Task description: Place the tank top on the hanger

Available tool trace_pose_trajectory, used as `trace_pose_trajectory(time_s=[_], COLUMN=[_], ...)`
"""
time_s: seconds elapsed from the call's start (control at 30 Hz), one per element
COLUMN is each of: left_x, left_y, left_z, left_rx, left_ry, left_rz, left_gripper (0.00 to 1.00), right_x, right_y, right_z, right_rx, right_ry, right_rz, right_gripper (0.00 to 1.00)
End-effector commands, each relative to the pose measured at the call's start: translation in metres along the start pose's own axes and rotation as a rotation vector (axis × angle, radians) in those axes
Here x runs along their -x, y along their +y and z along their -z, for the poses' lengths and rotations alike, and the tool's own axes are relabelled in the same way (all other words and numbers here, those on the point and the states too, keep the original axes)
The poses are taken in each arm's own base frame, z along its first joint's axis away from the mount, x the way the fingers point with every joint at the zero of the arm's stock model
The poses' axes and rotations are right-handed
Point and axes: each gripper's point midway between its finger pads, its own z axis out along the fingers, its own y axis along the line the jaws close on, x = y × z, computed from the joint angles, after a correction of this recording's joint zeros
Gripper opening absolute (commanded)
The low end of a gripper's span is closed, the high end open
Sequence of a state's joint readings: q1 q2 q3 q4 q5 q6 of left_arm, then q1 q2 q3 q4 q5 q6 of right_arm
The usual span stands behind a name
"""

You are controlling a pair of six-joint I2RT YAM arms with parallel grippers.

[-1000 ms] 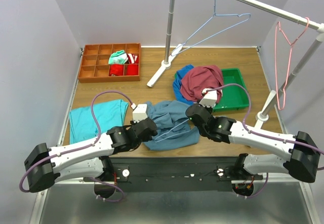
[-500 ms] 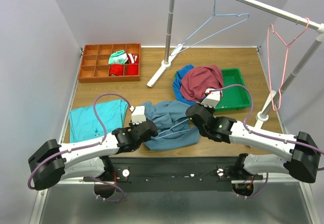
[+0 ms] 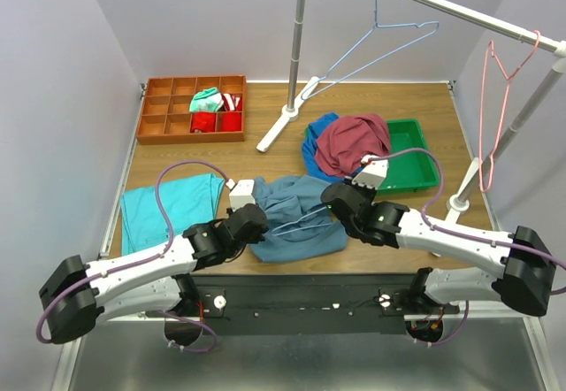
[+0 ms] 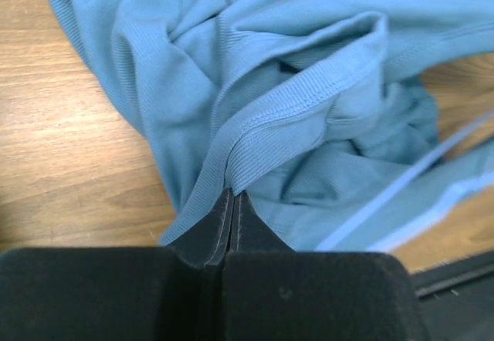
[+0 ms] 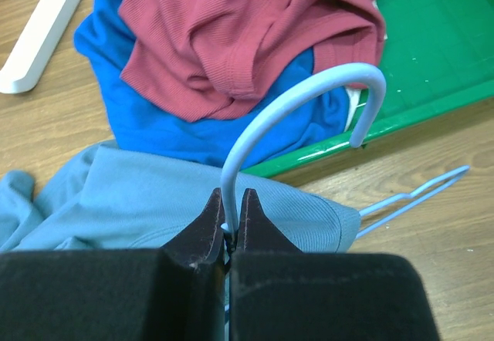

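Note:
The slate-blue tank top (image 3: pixel 301 198) lies crumpled near the table's front edge, between the two arms. My left gripper (image 3: pixel 258 223) is at its left side. In the left wrist view that gripper (image 4: pixel 233 193) is shut on the tank top's (image 4: pixel 309 71) ribbed edge band. The light-blue wire hanger (image 3: pixel 296 223) lies partly inside the garment, and two wires show across the fabric. My right gripper (image 5: pixel 232 200) is shut on the hanger's neck, just below the hook (image 5: pixel 309 98), which curves up over the green tray's rim. The hanger's far corner (image 5: pixel 413 197) pokes out past the fabric.
A maroon shirt (image 3: pixel 354 141) and a royal-blue garment (image 3: pixel 314 148) spill from the green tray (image 3: pixel 414 161). A teal cloth (image 3: pixel 168 210) lies at the left, with a wooden organizer (image 3: pixel 193 108) behind it. The rack's rail carries another blue hanger (image 3: pixel 380 33) and a pink-red hanger (image 3: pixel 495 99).
My left gripper was open, shifted along the tank top's left edge, and has now closed on its ribbed band. The right gripper kept its hold on the hanger. The pink-red hanger swings.

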State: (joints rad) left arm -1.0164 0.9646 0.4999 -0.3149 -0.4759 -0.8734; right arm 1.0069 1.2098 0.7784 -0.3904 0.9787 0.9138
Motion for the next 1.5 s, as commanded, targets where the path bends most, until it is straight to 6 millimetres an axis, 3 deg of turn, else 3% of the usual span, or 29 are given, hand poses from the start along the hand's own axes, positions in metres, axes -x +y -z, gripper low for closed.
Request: trace_pose_trajectory(time_s=[0.0, 0.2, 0.5, 0.67, 0.87, 0.97, 1.03, 1.1, 1.17, 1.2, 1.23, 1.3, 1.47], left_x=[0.013, 0.026, 0.045, 0.080, 0.117, 0.109, 0.091, 0.070, 0.040, 0.031, 0.021, 0.013, 0.033], left_y=[-0.018, -0.036, -0.057, -0.077, -0.073, -0.070, -0.065, -0.064, -0.056, -0.057, -0.053, -0.052, -0.047], left_z=[0.027, 0.052, 0.077, 0.103, 0.136, 0.138, 0.131, 0.125, 0.114, 0.113, 0.110, 0.110, 0.118], left_rx=[-0.115, -0.215, -0.308, -0.410, -0.483, -0.486, -0.460, -0.465, -0.434, -0.441, -0.427, -0.421, -0.384], left_ry=[0.020, 0.033, 0.032, -0.057, -0.195, -0.163, -0.106, -0.035, 0.066, 0.100, 0.129, 0.166, 0.113], left_rz=[0.006, 0.000, 0.052, 0.220, 0.366, 0.358, 0.325, 0.286, 0.242, 0.219, 0.194, 0.168, 0.104], left_gripper=[0.00, 0.00, 0.00, 0.00, 0.00, 0.00, 0.02, 0.18, 0.27, 0.39, 0.45, 0.56, 0.59], right_x=[-0.012, -0.009, 0.002, -0.007, -0.004, -0.005, -0.004, -0.002, 0.000, 0.001, 0.003, 0.008, 0.012], right_y=[-0.006, 0.000, 0.033, 0.049, 0.061, 0.061, 0.060, 0.057, 0.057, 0.057, 0.057, 0.060, 0.066], right_z=[-0.005, -0.010, -0.005, 0.000, 0.003, 0.003, 0.004, 0.004, 0.006, 0.006, 0.006, 0.007, 0.009], right_rx=[-0.076, -0.104, -0.070, -0.066, -0.042, -0.043, -0.047, -0.053, -0.051, -0.049, -0.046, -0.040, -0.032], right_ry=[0.016, -0.009, -0.031, -0.021, -0.015, -0.012, -0.015, -0.020, -0.022, -0.024, -0.026, -0.031, -0.029], right_rz=[-0.055, -0.069, -0.099, -0.064, -0.063, -0.054, -0.055, -0.057, -0.058, -0.057, -0.058, -0.057, -0.049], right_gripper=[0.01, 0.01, 0.01, 0.01, 0.01, 0.01, 0.01, 0.01, 0.01, 0.01, 0.01, 0.01, 0.01])
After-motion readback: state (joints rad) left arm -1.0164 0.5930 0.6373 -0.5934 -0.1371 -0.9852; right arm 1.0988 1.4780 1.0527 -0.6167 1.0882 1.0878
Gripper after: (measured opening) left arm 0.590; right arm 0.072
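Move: The hanger's left end, over which the tank top strap pinched in the left hand is to go, lies roughly 3 cm back and 2 cm right of that hand, about level in height; the rest of the tank top heaps up some 8 cm to its right and about 4 cm below. From the right hand, gripping the hanger just under its hook, that strap is about 17 cm left, 8 cm back and 6 cm lower; the maroon top lies some 11 cm ahead, 2 cm right and 9 cm below. The tank top strap, still pinched in the left fingers, is drawn steeply up, the hand rising about 17 cm, easing back and rolling some 30 degrees left side down. Meanwhile the right hand keeps its grip and carries the hanger about 5 cm left towards the strap, then holds. The left hand then opens, lets the strap go and sinks back roughly 8 cm, drawing further towards its base. ##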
